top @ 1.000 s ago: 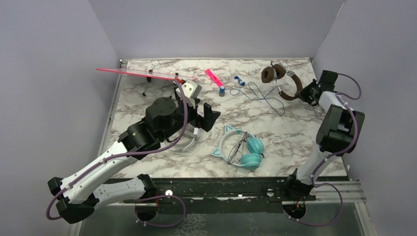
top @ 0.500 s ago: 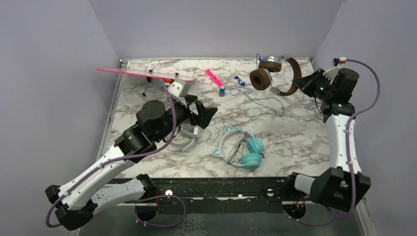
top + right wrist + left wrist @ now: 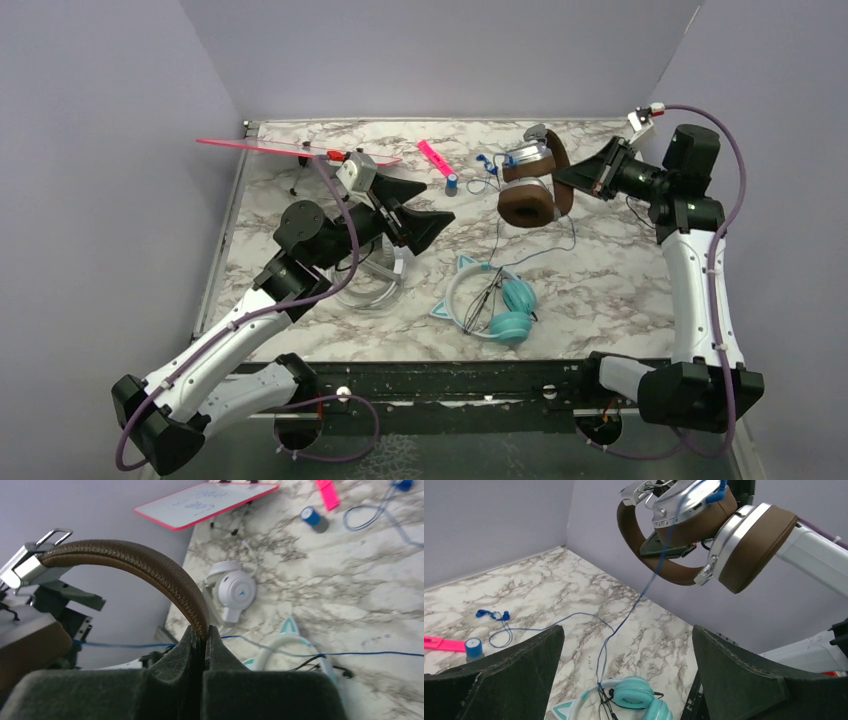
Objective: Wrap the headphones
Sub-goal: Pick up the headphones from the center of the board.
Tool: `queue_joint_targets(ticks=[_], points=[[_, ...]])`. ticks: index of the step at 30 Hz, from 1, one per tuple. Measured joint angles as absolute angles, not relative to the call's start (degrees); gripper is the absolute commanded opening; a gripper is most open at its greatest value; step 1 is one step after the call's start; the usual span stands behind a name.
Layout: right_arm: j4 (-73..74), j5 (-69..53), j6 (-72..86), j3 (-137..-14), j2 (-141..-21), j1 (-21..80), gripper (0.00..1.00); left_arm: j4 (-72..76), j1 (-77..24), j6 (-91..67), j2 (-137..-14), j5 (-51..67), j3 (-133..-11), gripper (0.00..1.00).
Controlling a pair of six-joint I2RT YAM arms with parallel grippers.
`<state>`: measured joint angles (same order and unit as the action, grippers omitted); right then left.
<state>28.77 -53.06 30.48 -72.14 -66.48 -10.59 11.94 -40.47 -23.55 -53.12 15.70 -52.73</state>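
Observation:
My right gripper (image 3: pixel 568 183) is shut on the leather band of the brown headphones (image 3: pixel 530 190), holding them in the air above the back of the table. In the right wrist view the band (image 3: pixel 145 567) is pinched between the jaws of that gripper (image 3: pixel 202 632). Their blue cord (image 3: pixel 644 587) hangs down to the marble top. My left gripper (image 3: pixel 435 203) stands wide open and empty, just left of the brown headphones (image 3: pixel 749 545) and below them. The teal cat-ear headphones (image 3: pixel 495 305) lie at centre front. The white-grey headphones (image 3: pixel 235 590) lie under my left arm.
A pink-framed whiteboard (image 3: pixel 290 150) stands at the back left. A pink marker (image 3: pixel 433 157), a small blue-capped bottle (image 3: pixel 452 184) and the cord's blue plug (image 3: pixel 487 163) lie at the back centre. Purple walls close in the left, back and right sides.
My right gripper has lifted the brown headphones off the back right of the table and carried them left and up. My left arm has barely moved but for a turn of the wrist, its gripper still open.

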Motion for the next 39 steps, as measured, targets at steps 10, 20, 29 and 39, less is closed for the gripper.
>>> queue_joint_targets(ticks=[10,20,29,39], points=[[30.59,-53.58,41.43,-76.31,-67.77,-6.26,0.01,22.61,-40.45,-21.56,-55.83,16.01,-48.10,0.98],[28.21,-34.96,47.24,-72.20,-62.50,-5.74,0.01,37.01,-56.16,-29.02,-65.25,7.60,-47.20,0.98],[28.27,-20.01,56.03,-67.92,-62.61,0.93,0.01,55.05,-59.68,-27.90,-82.28,-4.38,-49.19,0.99],[28.34,-11.75,55.94,-67.42,-62.46,7.07,0.01,61.25,-61.54,-27.11,-89.91,-10.61,-54.74,0.98]])
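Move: The right hand already holds the brown headphones by the headband, their middle about 5 cm to its left and roughly 3 cm above it. From the open left hand they hang in the air some 18 cm to the right and 6 cm ahead, about level in height. The turquoise headphones lie on the table about 11 cm to the left hand's right, 3 cm back and 37 cm below; the blue-capped bottle stands about 26 cm ahead, 5 cm right, 36 cm below. Rightwards about 15 cm goes the left hand, wide open, swinging a few centimetres back and then forward again to come up close to the brown headphones, its fingers tipping up a little. The right hand keeps its pinch on the headband, bobs up and ends about 3 cm lower, turning the headphones clockwise by nearly 30 degrees. ##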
